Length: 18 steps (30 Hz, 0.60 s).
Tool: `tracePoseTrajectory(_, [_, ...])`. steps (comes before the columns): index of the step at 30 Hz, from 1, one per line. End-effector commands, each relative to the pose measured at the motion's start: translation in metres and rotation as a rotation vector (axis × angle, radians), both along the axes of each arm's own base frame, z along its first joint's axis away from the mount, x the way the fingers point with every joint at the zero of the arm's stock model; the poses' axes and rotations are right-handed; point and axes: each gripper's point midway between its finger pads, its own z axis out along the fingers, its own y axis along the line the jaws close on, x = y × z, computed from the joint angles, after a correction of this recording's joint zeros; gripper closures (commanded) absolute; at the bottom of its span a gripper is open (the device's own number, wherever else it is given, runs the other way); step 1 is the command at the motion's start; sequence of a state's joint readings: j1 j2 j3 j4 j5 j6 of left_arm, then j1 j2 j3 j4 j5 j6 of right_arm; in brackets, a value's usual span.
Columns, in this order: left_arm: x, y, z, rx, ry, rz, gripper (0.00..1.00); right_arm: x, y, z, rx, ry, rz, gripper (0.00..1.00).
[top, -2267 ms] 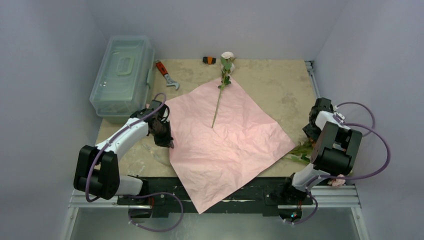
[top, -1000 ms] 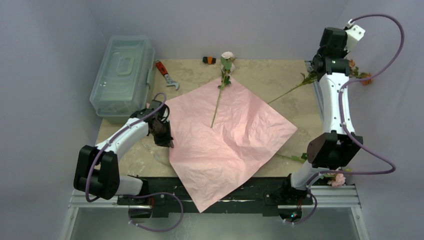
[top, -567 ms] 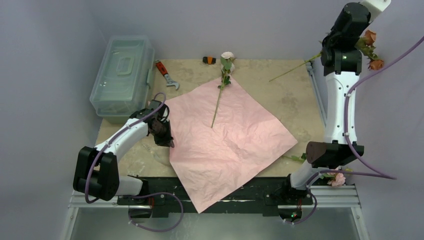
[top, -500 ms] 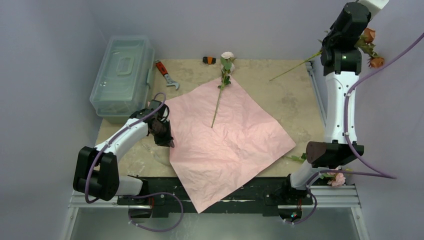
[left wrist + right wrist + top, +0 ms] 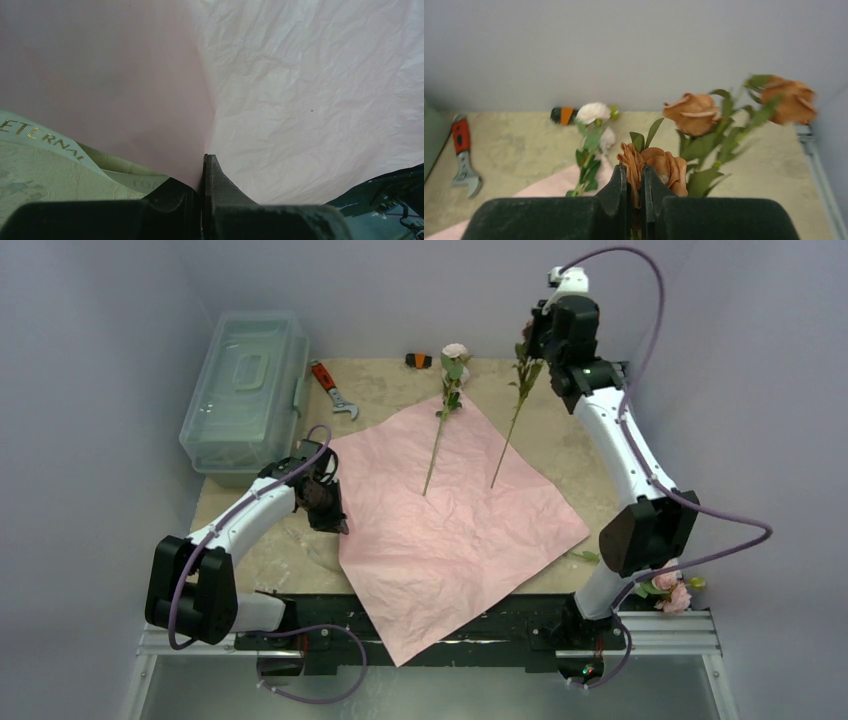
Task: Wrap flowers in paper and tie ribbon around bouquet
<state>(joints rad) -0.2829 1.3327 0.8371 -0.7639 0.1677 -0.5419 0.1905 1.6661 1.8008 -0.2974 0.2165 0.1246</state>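
Note:
The pink paper (image 5: 455, 510) lies spread flat as a diamond on the table. My left gripper (image 5: 335, 520) (image 5: 204, 165) is shut on its left edge. One white flower (image 5: 448, 390) (image 5: 594, 112) lies on the paper's far corner. My right gripper (image 5: 535, 340) (image 5: 634, 172), raised over the back of the table, is shut on a sprig of orange-brown flowers (image 5: 691, 112); the sprig's stem (image 5: 508, 430) hangs down toward the paper. The ribbon (image 5: 45, 145), cream with gold letters, lies under the paper by my left gripper. No bouquet is in view.
A clear plastic toolbox (image 5: 248, 390) stands at the back left, with a red wrench (image 5: 330, 388) (image 5: 461, 155) beside it. A small orange-black object (image 5: 418, 360) lies at the back wall. A pink flower (image 5: 675, 595) and leaves (image 5: 590, 557) lie by my right arm's base.
My right arm lifted the orange flower sprig from the table's right edge, raised it high, then swung left over the paper's far side. The left arm has not moved.

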Motion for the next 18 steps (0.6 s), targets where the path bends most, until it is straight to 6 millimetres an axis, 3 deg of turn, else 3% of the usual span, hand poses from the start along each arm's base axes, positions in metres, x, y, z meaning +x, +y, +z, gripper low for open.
tracePoseTrajectory(1, [0.004,-0.004,0.005,-0.017,-0.031,0.003,1.00,0.018,0.071,-0.041,0.029,0.033,0.204,1.00])
tracePoseTrajectory(4, [0.003,-0.004,0.004,-0.014,-0.026,0.004,1.00,0.029,0.102,-0.066,0.026,0.086,0.241,1.00])
tracePoseTrajectory(7, [0.003,-0.003,0.004,-0.009,-0.027,0.008,1.00,0.038,0.121,-0.086,0.042,0.120,0.232,1.00])
tracePoseTrajectory(18, [0.004,0.000,0.002,0.009,-0.021,0.020,1.00,0.061,0.148,-0.149,0.149,0.228,0.178,1.00])
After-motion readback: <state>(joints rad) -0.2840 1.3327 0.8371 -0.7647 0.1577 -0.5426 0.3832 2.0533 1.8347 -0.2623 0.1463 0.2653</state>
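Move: The right hand, gripping the orange roses just below their heads, is high over the far side. The white rose heads they are to join lie about 16 cm to its left, 10 cm farther out and some 36 cm below. The pink paper's middle is 23 cm back and 17 cm left, and the hex key set 14 cm ahead and 24 cm left. From the left hand, still pinching the paper's edge, the white heads lie 40 cm ahead and 24 cm right. The right hand swoops down about 18 cm and left some 14 cm, edging about 5 cm forward and slowing towards the end, to carry the orange roses in over the paper towards the white roses. On the way its fingers tip some 20 degrees further down and swing a little counter-clockwise, keeping their hold so that the stems trail back towards the robot beside the white ones. ##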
